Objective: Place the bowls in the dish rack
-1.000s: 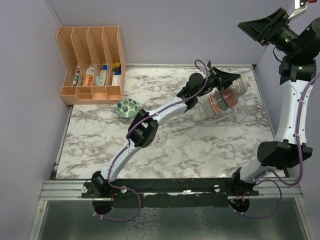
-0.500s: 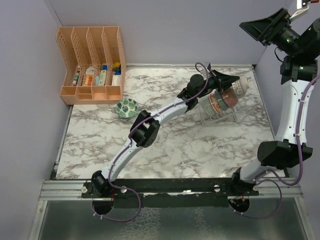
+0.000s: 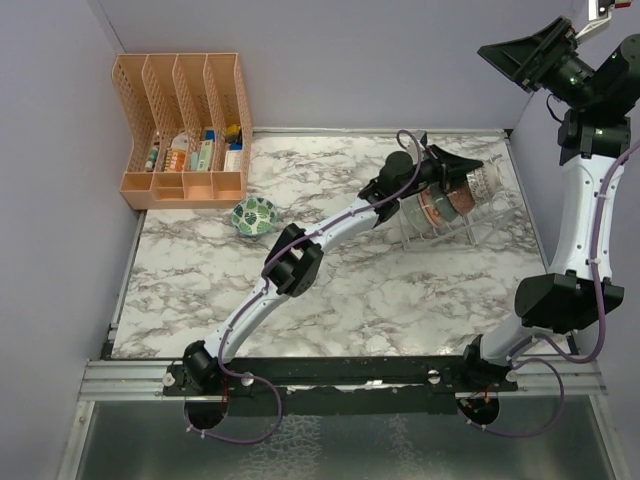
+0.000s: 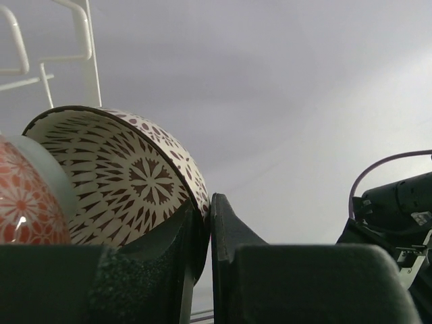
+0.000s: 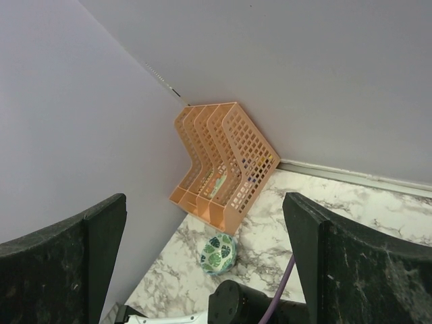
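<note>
Over the clear dish rack (image 3: 445, 228) my left gripper (image 3: 465, 170) is shut on the rim of the brown-and-white lattice bowl (image 4: 128, 182); one finger sits inside the bowl, the other outside. In the left wrist view the gripper (image 4: 208, 202) holds that bowl on edge beside a red-orange bowl (image 4: 23, 202), below a white rack wire (image 4: 88, 54). Several bowls stand on edge in the rack, the red-orange bowl (image 3: 433, 205) among them. A green-leaf bowl (image 3: 254, 215) sits alone on the marble, also in the right wrist view (image 5: 217, 253). My right gripper (image 3: 540, 50) hangs open, high at the right wall.
An orange slotted file organizer (image 3: 185, 130) with small items stands in the back left corner, also visible from the right wrist (image 5: 223, 162). Purple walls close the back and both sides. The left arm (image 3: 300, 260) stretches diagonally across the marble table (image 3: 380, 290).
My left gripper has moved down a little over the rack, carrying the lattice bowl with it. The right arm has hardly moved.
</note>
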Robot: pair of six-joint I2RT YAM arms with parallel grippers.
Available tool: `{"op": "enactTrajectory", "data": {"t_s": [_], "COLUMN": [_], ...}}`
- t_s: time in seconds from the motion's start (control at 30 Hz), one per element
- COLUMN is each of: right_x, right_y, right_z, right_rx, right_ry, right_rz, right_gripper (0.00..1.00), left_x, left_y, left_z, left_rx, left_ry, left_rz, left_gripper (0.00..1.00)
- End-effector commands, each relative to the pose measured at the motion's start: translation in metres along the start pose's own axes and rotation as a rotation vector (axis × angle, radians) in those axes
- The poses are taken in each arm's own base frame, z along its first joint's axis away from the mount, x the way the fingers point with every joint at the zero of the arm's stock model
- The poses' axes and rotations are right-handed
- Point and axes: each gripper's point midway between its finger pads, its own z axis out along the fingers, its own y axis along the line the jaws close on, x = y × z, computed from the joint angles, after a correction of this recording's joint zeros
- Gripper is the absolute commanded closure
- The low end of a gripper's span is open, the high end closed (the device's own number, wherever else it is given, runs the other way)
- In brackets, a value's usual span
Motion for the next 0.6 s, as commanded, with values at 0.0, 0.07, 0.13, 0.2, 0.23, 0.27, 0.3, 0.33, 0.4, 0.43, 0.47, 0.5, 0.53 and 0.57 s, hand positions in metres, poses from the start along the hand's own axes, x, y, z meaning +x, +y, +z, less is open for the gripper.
{"op": "enactTrajectory", "data": {"t_s": [0.0, 0.07, 0.13, 0.2, 0.23, 0.27, 0.3, 0.33, 0.4, 0.43, 0.47, 0.5, 0.53, 0.57], "right_x": [-0.007, -0.007, -0.006, -0.006, -0.006, -0.005, -0.005, -0.005, -0.005, -0.005, -0.004, -0.004, -0.003, -0.002], "right_y": [0.004, 0.003, 0.001, 0.0, 0.0, -0.001, -0.002, -0.002, -0.002, -0.003, -0.004, -0.005, -0.006, -0.006], "right_z": [-0.001, 0.0, 0.001, 0.001, 0.001, 0.001, 0.002, 0.002, 0.002, 0.003, 0.003, 0.003, 0.003, 0.003], "right_rx": [-0.028, -0.027, -0.027, -0.027, -0.027, -0.027, -0.027, -0.028, -0.029, -0.029, -0.028, -0.027, -0.027, -0.027], "right_ry": [-0.003, -0.001, 0.0, 0.002, 0.003, 0.004, 0.004, 0.005, 0.007, 0.006, 0.008, 0.01, 0.011, 0.013], "right_rz": [-0.043, -0.041, -0.041, -0.039, -0.039, -0.038, -0.038, -0.037, -0.037, -0.037, -0.035, -0.032, -0.03, -0.029], "right_gripper": [0.0, 0.0, 0.0, 0.0, 0.0, 0.0, 0.0, 0.0, 0.0, 0.0, 0.0, 0.0, 0.0, 0.0], "left_x": [-0.002, -0.005, -0.007, -0.008, -0.009, -0.01, -0.011, -0.013, -0.015, -0.014, -0.015, -0.015, -0.015, -0.014], "left_y": [-0.005, -0.005, -0.005, -0.004, -0.004, -0.003, -0.003, -0.003, -0.002, -0.002, -0.001, 0.0, 0.0, 0.001], "left_z": [-0.001, -0.002, -0.003, -0.003, -0.003, -0.003, -0.004, -0.004, -0.005, -0.006, -0.007, -0.007, -0.008, -0.009], "left_rx": [-0.004, -0.007, -0.01, -0.015, -0.019, -0.021, -0.025, -0.033, -0.048, -0.055, -0.065, -0.074, -0.083, -0.091], "left_ry": [0.015, 0.011, 0.008, 0.005, 0.004, 0.002, 0.003, 0.0, 0.001, 0.003, 0.004, 0.008, 0.008, 0.01], "left_rz": [0.009, 0.009, 0.012, 0.018, 0.018, 0.023, 0.027, 0.035, 0.048, 0.053, 0.055, 0.058, 0.061, 0.064], "left_gripper": [0.83, 0.79, 0.77, 0.75, 0.72, 0.7, 0.69, 0.66, 0.63, 0.62, 0.61, 0.59, 0.58, 0.55]}}
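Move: The last bowl, cream with a dark pattern, has its rim between the left fingertips; its middle lies about 5 cm below that hand, 1 cm ahead and 2 cm to its right. The pink-red bowl sits about 4 cm left, 1 cm back and 7 cm down, the orange bowl some 9 cm left, 2 cm back and 8 cm down. From the right hand the last bowl is about 1 cm back, 2 cm right and 27 cm below. The patterned bowl's rim is released as the left fingers spread from nearly shut to somewhat under half open, still astride the rim. Meanwhile the left hand sinks about 3 cm towards the rack and edges roughly 1 cm forward, its wrist rolling some 5 degrees. ##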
